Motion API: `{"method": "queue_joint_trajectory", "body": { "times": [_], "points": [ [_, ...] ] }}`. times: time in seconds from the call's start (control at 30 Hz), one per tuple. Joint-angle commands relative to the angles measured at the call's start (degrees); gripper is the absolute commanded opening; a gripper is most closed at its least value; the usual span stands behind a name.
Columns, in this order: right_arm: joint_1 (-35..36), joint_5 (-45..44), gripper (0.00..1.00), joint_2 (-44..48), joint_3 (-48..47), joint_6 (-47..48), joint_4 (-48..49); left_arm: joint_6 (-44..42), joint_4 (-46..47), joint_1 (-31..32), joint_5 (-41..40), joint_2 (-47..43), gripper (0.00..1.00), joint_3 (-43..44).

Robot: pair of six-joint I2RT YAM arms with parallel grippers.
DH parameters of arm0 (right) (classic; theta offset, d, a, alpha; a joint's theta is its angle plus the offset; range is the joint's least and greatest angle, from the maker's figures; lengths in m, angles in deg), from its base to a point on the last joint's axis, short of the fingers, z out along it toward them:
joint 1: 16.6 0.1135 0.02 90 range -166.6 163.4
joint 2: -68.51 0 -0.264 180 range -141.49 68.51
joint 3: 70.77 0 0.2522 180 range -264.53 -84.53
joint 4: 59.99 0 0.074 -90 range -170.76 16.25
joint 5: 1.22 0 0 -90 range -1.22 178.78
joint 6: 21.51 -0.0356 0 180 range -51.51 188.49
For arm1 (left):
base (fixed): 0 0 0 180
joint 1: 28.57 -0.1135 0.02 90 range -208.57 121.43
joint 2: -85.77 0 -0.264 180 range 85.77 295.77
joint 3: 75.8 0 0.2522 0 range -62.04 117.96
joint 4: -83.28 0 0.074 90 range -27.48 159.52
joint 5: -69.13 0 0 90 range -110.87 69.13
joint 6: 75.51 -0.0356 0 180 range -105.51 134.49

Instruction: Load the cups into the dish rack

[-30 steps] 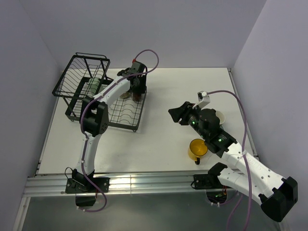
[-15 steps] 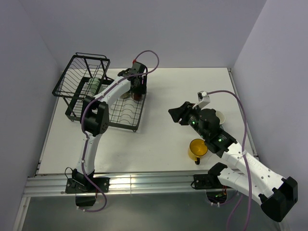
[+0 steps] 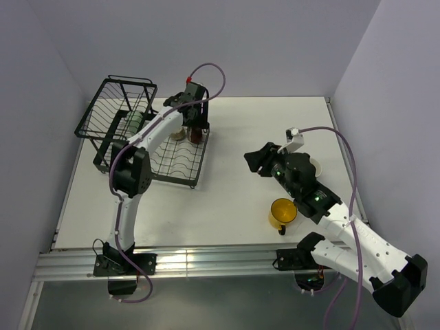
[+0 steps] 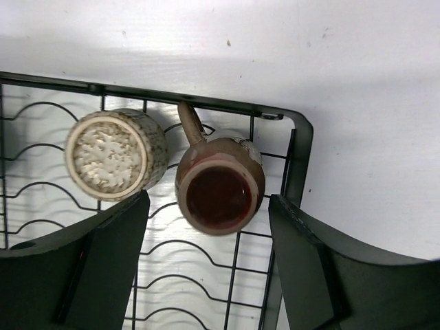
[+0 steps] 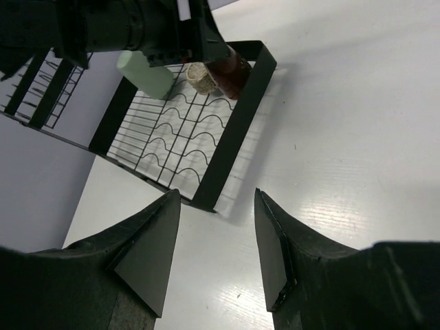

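The black wire dish rack [image 3: 201, 159] stands at the table's far left. A pale green cup [image 3: 133, 122] lies in its flat tray. In the flat tray's far right corner [image 4: 299, 158] a beige speckled cup [image 4: 117, 155] stands upside down beside a dark brown mug [image 4: 220, 191], which is also upside down. My left gripper [image 4: 208, 203] hovers open above the brown mug, its fingers clear of it on both sides. A yellow mug [image 3: 282, 213] sits on the table at the near right. My right gripper [image 3: 256, 161] is open and empty above the table, facing the rack [image 5: 237, 117].
A pale round object [image 3: 315, 165] shows partly behind the right arm near the table's right edge. The left arm [image 5: 137, 27] reaches over the rack. Walls close the table in at the back and on both sides.
The left gripper has opened a little wider and lifted up off the brown mug, which stays in the rack. The right arm has shifted slightly to the right.
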Motion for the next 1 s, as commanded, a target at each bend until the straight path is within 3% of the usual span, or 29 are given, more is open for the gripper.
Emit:
{"method": "queue_joint_trajectory", "body": {
  "times": [0.0, 0.13, 0.3, 0.43, 0.5, 0.63, 0.97],
  "points": [
    [-0.3, -2.8, 0.55, 0.8, -2.9, 0.6, -1.8, -0.7, 0.6, 0.2, -1.4, -5.4, 0.77, 2.2],
    [-0.3, -8.4, 0.54, -0.5, -5.8, -0.8, -7.5, -0.4, 0.7, 0.3, -2.1, -8.3, 0.77, 1.5],
    [-0.3, -22.5, 0.56, -2.0, -12.3, -4.8, -21.2, 0.2, 0.6, 0.9, -2.7, -13.1, 0.77, 2.0],
    [-2.6, -28.5, 0.59, -2.9, -16.0, -7.7, -30.5, 0.9, 0.4, 1.6, -2.3, -18.5, 0.77, 1.8],
    [-4.7, -28.5, 0.60, -4.1, -17.3, -7.1, -32.3, 1.5, 1.1, 2.4, -1.7, -20.6, 0.77, 0.8],
    [-15.8, -20.4, 0.59, -6.0, -16.1, -4.0, -32.4, 2.3, 3.5, 4.4, 0.1, -27.4, 0.77, -3.8],
    [-24.4, -16.1, 0.56, -14.2, -16.3, 0.0, -31.6, 3.1, 6.7, 9.1, 4.3, -36.8, 0.78, -11.4]
  ]
}}
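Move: The grey cup stands about 25 cm to the right of the right hand, 4 cm farther out and some 17 cm below; the yellow mug stands 13 cm nearer the bases than that cup and 7 cm to its left. The brown cup sits in the rack directly under the open left fingers, about 6 cm down, with the speckled cup 7 cm to its left; the grey cup is roughly 40 cm right and 17 cm back of the left hand. The grey cup is what the right hand heads for: it sweeps about 17 cm right, late on also sinking 5 cm and edging forward, swinging clockwise by some 40 degrees and tipping its open fingers down, without touching it. Meanwhile the left hand, still open, climbs steeply off the brown cup, then also draws back, its fingers tilting up. ##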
